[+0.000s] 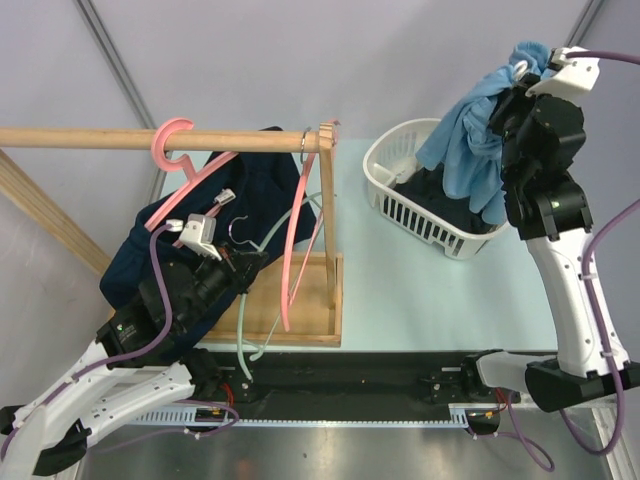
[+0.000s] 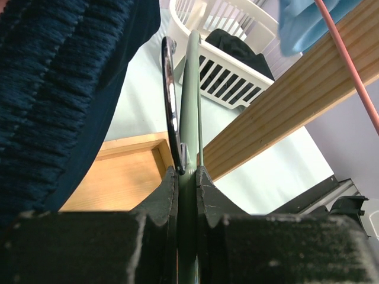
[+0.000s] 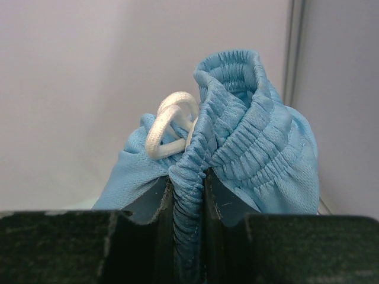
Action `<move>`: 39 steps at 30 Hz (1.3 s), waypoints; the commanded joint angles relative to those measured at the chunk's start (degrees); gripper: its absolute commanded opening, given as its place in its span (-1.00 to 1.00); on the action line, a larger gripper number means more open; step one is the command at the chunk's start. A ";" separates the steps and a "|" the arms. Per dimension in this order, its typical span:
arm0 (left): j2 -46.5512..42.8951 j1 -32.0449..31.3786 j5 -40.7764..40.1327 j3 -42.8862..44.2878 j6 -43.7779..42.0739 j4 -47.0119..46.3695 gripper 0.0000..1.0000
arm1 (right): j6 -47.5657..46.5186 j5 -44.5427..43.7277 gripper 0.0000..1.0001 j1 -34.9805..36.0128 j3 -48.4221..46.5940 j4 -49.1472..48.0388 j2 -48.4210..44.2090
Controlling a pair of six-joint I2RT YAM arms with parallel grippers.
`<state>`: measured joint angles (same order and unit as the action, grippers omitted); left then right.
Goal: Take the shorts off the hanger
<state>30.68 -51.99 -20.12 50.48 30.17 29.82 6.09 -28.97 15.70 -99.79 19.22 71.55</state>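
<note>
My right gripper (image 1: 530,66) (image 3: 188,175) is raised above the basket and shut on the bunched elastic waistband of the light sky blue shorts (image 1: 468,140) (image 3: 251,142); their white drawstring (image 3: 172,123) loops beside the fingers. My left gripper (image 1: 232,262) (image 2: 186,171) is shut on the bar of a pale green hanger (image 1: 242,325) (image 2: 189,89) beneath the wooden rod. Dark navy shorts (image 1: 262,180) (image 2: 53,89) hang from the rack just left of that gripper. Another dark pair (image 1: 440,200) (image 2: 234,44) lies in the basket.
A white slatted basket (image 1: 385,160) (image 2: 231,77) stands at the back right. The wooden rack's rod (image 1: 90,138) carries a pink hanger (image 1: 170,145); a second pink hanger (image 1: 295,250) hangs by the post, above the rack's wooden base (image 1: 300,310).
</note>
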 commanded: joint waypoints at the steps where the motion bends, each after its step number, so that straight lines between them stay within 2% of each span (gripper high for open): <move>1: -0.70 -0.04 1.22 3.05 1.99 -1.70 -0.99 | 2.96 4.62 -0.66 -5.85 5.73 -0.60 1.48; 3: -0.79 -0.04 1.31 3.22 2.26 -1.26 -0.99 | 5.85 5.50 -0.40 -7.61 8.99 0.81 2.45; 4: -0.88 -0.04 1.40 3.22 2.35 -1.09 -1.00 | 7.00 5.85 -0.08 -8.05 9.08 4.56 3.24; 5: -0.88 -0.04 1.49 3.40 2.43 -0.82 -0.99 | 8.84 6.38 0.62 -8.58 8.39 6.94 5.07; 6: -0.97 -0.04 1.40 3.49 2.43 -0.38 -0.99 | 10.94 8.30 0.82 -9.02 8.03 9.06 5.79; 8: -1.14 -0.04 1.49 3.75 2.61 -0.03 -0.99 | 12.01 10.24 0.99 -9.38 7.59 13.46 6.85; 16: -0.79 -0.04 2.89 4.19 3.49 0.59 -0.99 | 15.88 17.54 1.00 -8.24 10.92 16.72 2.11; 23: 0.09 -0.04 4.91 8.14 3.58 4.00 -0.99 | 16.85 13.95 0.99 1.77 15.84 19.54 -2.02; 30: -0.44 -0.04 5.26 14.55 2.17 8.41 -0.99 | 19.40 15.08 0.99 6.88 20.51 17.34 -4.75; 35: -0.27 -0.04 6.93 19.04 -0.81 9.90 -0.99 | 20.19 14.12 0.99 8.73 21.91 17.25 -5.01; 39: 3.41 -0.04 6.24 25.62 -7.82 12.80 -0.99 | 20.37 14.12 0.99 8.99 23.23 16.99 -5.37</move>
<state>31.05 -51.99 -14.31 68.86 29.78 42.06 25.45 -14.09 24.40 -77.19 37.82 67.90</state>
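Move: My right hand grips the blue shorts high over the basket, whose middle lies about 12 cm ahead, 2 cm left and 42 cm below. The black shorts already lie in it, about 10 cm ahead, level sideways and 43 cm down. My left hand holds the green hanger; the rail runs some 11 cm ahead and 14 cm above it, the navy shorts hang 6 cm ahead and 10 cm left, and the empty pink hanger 5 cm ahead, 9 cm right. I swing my right hand down about 18 cm and some 5 cm forward, fingers tipping down, and spread them wide on the way so they let go of the blue shorts over the basket. Then I draw it back and left towards the rack, still sinking a little. My left hand keeps its pinch on the green hanger and lifts it about 8 cm, easing back and slightly left, away from the post. ##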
